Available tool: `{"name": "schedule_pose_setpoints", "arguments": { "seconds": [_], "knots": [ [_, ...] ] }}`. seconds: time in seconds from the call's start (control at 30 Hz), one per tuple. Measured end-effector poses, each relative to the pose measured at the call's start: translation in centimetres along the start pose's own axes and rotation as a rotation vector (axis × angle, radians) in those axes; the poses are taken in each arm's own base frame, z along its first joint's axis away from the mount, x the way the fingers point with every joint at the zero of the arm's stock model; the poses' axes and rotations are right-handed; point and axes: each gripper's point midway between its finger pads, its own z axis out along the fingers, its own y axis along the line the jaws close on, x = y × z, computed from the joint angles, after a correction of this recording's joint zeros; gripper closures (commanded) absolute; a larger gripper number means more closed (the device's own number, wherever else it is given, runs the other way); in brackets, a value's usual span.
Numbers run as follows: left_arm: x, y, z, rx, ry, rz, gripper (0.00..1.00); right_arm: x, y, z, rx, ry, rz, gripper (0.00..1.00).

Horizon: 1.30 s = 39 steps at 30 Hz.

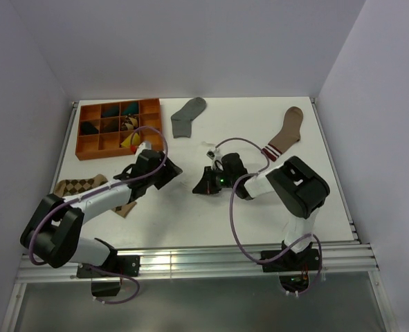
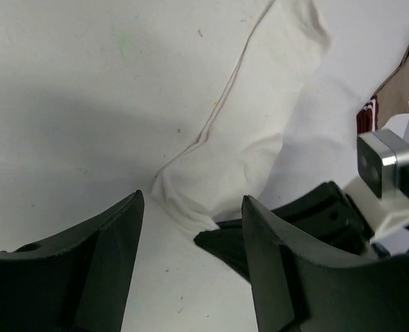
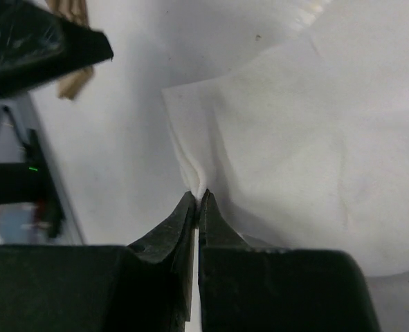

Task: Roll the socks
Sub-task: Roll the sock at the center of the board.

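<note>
A white sock (image 2: 256, 124) lies flat on the white table, and its near end is bunched into a fold. My right gripper (image 3: 198, 198) is shut on that folded edge of the white sock (image 3: 294, 145), low on the table (image 1: 203, 181). My left gripper (image 2: 194, 198) stands open just short of the same fold, its fingers (image 2: 114, 263) on either side of it and touching nothing. In the top view the left gripper (image 1: 175, 170) sits just left of the right one. A grey sock (image 1: 188, 115) lies flat at the back centre.
An orange compartment tray (image 1: 86, 147) with dark and coloured items stands at the back left. A tan diamond-patterned sock (image 1: 86, 185) lies under the left arm. A brown sock with a striped cuff (image 1: 287, 131) lies at the back right.
</note>
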Motion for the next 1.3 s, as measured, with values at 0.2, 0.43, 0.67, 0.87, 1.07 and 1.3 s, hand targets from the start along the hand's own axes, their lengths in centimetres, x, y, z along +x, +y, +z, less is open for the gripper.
{"name": "schedule_pose_setpoints", "arguments": {
  "seconds": [0.2,0.43,0.67,0.87,1.07,1.3],
  "knots": [
    [1.7,2.2,-0.3,0.001,0.013,-0.031,0.41,-0.1,-1.3,-0.7,-0.073,-0.006,0.298,1.0],
    [3.9,2.1,-0.4,0.025,0.046,-0.03,0.45,0.3,-1.7,-0.5,-0.155,0.0,0.552,1.0],
    [4.7,2.0,0.6,0.033,0.057,-0.026,0.51,0.3,-1.7,-0.4,-0.156,0.024,0.597,1.0],
    [4.8,1.9,1.3,0.044,0.05,-0.028,0.77,0.2,-1.8,-0.2,-0.147,0.051,0.597,1.0],
    [4.8,2.4,1.8,0.024,0.043,-0.026,0.86,0.2,-1.8,-0.1,-0.141,0.065,0.595,1.0],
    [4.6,2.2,2.4,0.025,0.034,-0.022,0.85,0.1,-1.8,-0.1,-0.133,0.077,0.582,1.0]
  ]
}}
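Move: The white sock's near-left corner, the bit to pinch, lies about 2 cm back, 2 cm to the right and 5 cm below the left hand. The right gripper's tip, shut on the near edge, is roughly 7 cm right and 4 cm back of the left hand, at that same low height. The grey sock lies about 19 cm ahead and 5 cm right of the left hand. From the right hand, the corner is some 5 cm left and 2 cm ahead, about level. Bring the open left gripper back and down onto the white sock's near-left corner, just beside the right fingertips, then sink farther while easing right and slightly forward, about 5 cm down in all, and close on the corner. Meanwhile keep the right grip on the near edge, rolling that wrist some 30 degrees forward-side-down and easing slightly right and down. ##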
